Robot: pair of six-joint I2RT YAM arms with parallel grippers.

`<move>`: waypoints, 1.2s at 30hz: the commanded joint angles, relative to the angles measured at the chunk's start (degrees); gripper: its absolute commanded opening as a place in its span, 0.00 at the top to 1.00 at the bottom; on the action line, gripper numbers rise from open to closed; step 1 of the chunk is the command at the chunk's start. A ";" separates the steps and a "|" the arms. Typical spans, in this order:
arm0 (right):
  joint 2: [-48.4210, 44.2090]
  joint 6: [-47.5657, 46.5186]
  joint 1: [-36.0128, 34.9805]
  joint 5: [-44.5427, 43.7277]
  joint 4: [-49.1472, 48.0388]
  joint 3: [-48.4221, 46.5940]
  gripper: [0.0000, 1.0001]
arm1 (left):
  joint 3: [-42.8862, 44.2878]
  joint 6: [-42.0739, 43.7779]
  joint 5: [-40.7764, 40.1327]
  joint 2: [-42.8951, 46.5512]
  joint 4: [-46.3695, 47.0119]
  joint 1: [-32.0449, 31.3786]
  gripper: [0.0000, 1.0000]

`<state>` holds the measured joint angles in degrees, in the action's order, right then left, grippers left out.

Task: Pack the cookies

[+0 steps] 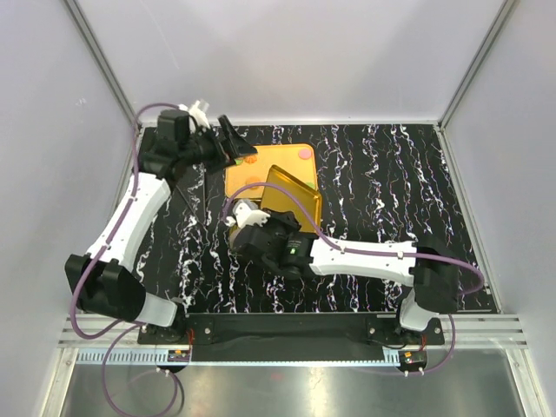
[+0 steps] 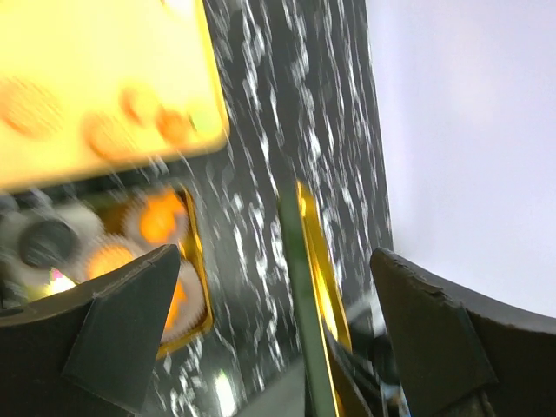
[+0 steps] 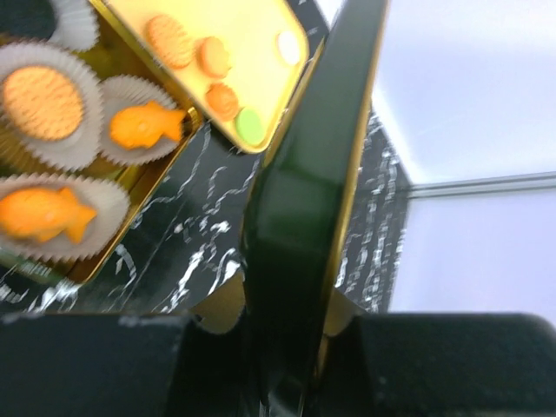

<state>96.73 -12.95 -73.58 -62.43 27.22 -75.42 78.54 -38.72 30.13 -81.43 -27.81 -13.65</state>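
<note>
Several cookies (image 3: 170, 40), mostly orange with a green one (image 3: 250, 124), lie on a yellow tray (image 1: 261, 174); one pink cookie (image 1: 305, 154) sits at its far corner. More cookies (image 3: 43, 102), round and fish-shaped, rest in white paper cups inside a gold tin (image 3: 130, 239). My right gripper (image 3: 291, 347) is shut on the edge of the tin's lid (image 3: 304, 200), dark green with a gold rim, held upright and tilted over the tray (image 1: 291, 195). My left gripper (image 1: 233, 143) stands open at the tray's far left corner, with nothing between its fingers (image 2: 122, 330). The left wrist view is blurred.
The black marbled tabletop (image 1: 391, 182) stretches to the right of the tray. White walls with metal posts (image 1: 469, 61) close in the back and sides. The right arm (image 1: 365, 256) lies across the near middle of the table.
</note>
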 commanded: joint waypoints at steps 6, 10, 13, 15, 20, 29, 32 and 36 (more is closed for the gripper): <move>-9.79 17.51 4.14 22.47 15.05 -7.90 1.00 | 11.02 3.65 -12.97 1.53 -1.98 4.42 0.01; -14.88 22.26 12.65 43.89 11.56 -9.22 1.00 | 5.16 3.47 -15.36 7.06 0.56 4.33 0.02; -16.75 26.30 20.30 60.02 8.12 -9.31 1.00 | -0.04 4.70 -17.73 11.98 0.83 4.33 0.02; -16.66 29.73 25.04 66.88 6.27 -9.13 1.00 | -2.59 5.58 -18.61 15.57 0.48 4.33 0.02; -15.43 43.65 32.88 91.22 -10.14 -2.04 1.00 | -10.42 6.73 -20.28 21.31 0.13 4.33 0.01; -6.47 65.75 36.58 105.76 -46.89 9.05 1.00 | -19.74 8.31 -24.06 21.31 -1.36 4.33 0.01; -2.17 71.45 36.67 107.08 -56.90 11.78 1.00 | -20.36 8.75 -25.21 19.65 -1.89 4.33 0.01; 3.98 76.58 37.11 108.14 -69.29 14.59 1.00 | -22.46 8.40 -25.47 17.97 -0.49 4.33 0.01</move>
<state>98.35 55.86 -36.97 41.91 -24.64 -61.89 57.52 -31.29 6.76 -62.59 -31.46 -9.39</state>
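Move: The right hand still pinches the lid, its gold inside showing upward. The box of filled cups lies about 13 cm to its left, some 4 cm ahead and 18 cm below. The cookie tray lies beyond the box, its middle about 20 cm ahead of the hand and 12 cm left; the green cookie at its near right corner is about 17 cm straight ahead. From the empty left hand, the box is about 6 cm back, 5 cm right and 26 cm below. Keeping the lid's edge pinched, the right hand turns it over in the air: it rises about 8 cm, then sinks again by most of that while swinging some 9 cm left and a little forward towards the box, its fingers turning from forward to left. The open left hand gets out of the way, first forward, left and up, then back while still drifting left, ending about 10 cm left and 7 cm lower. ##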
